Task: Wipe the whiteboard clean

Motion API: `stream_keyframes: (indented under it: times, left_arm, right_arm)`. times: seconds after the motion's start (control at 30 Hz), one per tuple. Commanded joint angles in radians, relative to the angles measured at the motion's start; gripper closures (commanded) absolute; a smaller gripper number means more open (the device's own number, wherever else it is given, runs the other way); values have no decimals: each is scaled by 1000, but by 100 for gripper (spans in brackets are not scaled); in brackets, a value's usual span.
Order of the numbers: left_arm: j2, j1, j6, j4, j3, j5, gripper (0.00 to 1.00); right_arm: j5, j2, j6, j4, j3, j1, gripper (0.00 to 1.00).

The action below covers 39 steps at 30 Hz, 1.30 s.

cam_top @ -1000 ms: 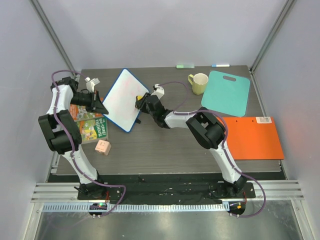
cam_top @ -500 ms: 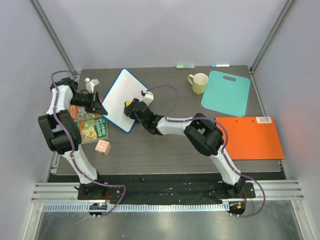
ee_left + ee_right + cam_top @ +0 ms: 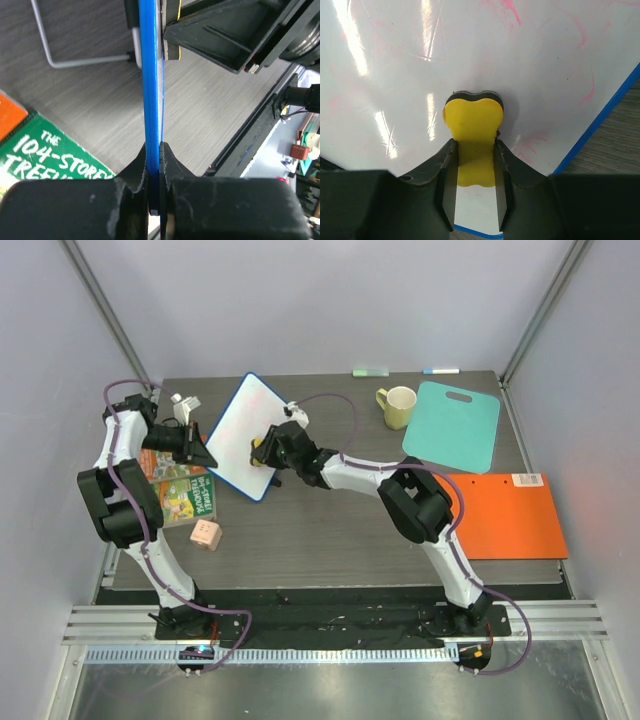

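The whiteboard (image 3: 240, 435), white with a blue rim, is tilted up on edge at the table's back left. My left gripper (image 3: 203, 455) is shut on its blue rim (image 3: 148, 90) at the left side. My right gripper (image 3: 268, 452) is shut on a yellow eraser (image 3: 472, 131) and presses it against the board's face (image 3: 395, 75). Faint pink marks (image 3: 580, 30) remain on the board around the eraser, mostly to its right. The eraser also shows as a yellow spot in the top view (image 3: 259, 447).
A green book (image 3: 185, 495) lies under the left arm, with a small pink block (image 3: 206, 533) in front of it. A yellow-green mug (image 3: 397, 406), a teal cutting board (image 3: 455, 426) and an orange folder (image 3: 505, 515) lie to the right.
My right gripper with the eraser swept across the board, down to its lower left and back up toward the middle. The left gripper kept hold of the rim.
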Motion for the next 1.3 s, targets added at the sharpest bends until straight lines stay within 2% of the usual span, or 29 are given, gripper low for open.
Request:
stream_keyframes:
  times: [0.0,0.13,0.4,0.53,0.7,0.87,1.07,1.2,1.27]
  left_arm:
    - [-11,-93,136,-47,-35,-9,100]
    - [-10,-91,145,-62,-26,-18,100]
    - [-11,-93,173,-97,-18,-23,100]
    - [-7,-93,202,-143,0,-25,100]
    - [3,-93,247,-208,37,-32,100]
    - [18,-93,276,-249,57,-32,100]
    - [20,-93,259,-236,54,-23,100]
    - [27,-93,244,-220,52,-17,100]
    - [30,-93,231,-213,58,-12,100]
  right_arm:
    - [5,103,-69,-142,112,-67,99]
    - [10,153,-77,-184,221,-100,99]
    - [14,196,-68,-192,287,-153,99]
    - [13,259,-54,-265,384,-192,99]
    - [19,314,-81,-317,506,-204,99]
    - [20,342,-106,-337,556,-210,99]
    - [-76,307,-109,-321,450,-198,99]
    - [-82,221,-115,-219,225,-129,99]
    - [-92,192,-106,-158,165,-106,99]
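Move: Some 14 cm ahead of the right hand, which already grips the yellow eraser, and about 9 cm to its right lies the propped whiteboard's far right corner, a couple of centimetres lower. The board's near corner is about 11 cm back, straight in line and 6 cm lower; the mug stands roughly 18 cm ahead and 34 cm to the right, about 6 cm down. From the left hand, the far right corner lies about 16 cm ahead, 20 cm right and 7 cm lower. Travelling forward and about half as much to the right, the right hand carries the eraser some 15 cm along the board's face towards its far right corner, turning about 10 degrees clockwise, then eases back about 2 cm and down a little at the end. Its fingers keep their hold on the eraser; the left keeps pinching the board's left end, drifting about 1 cm right and up. ##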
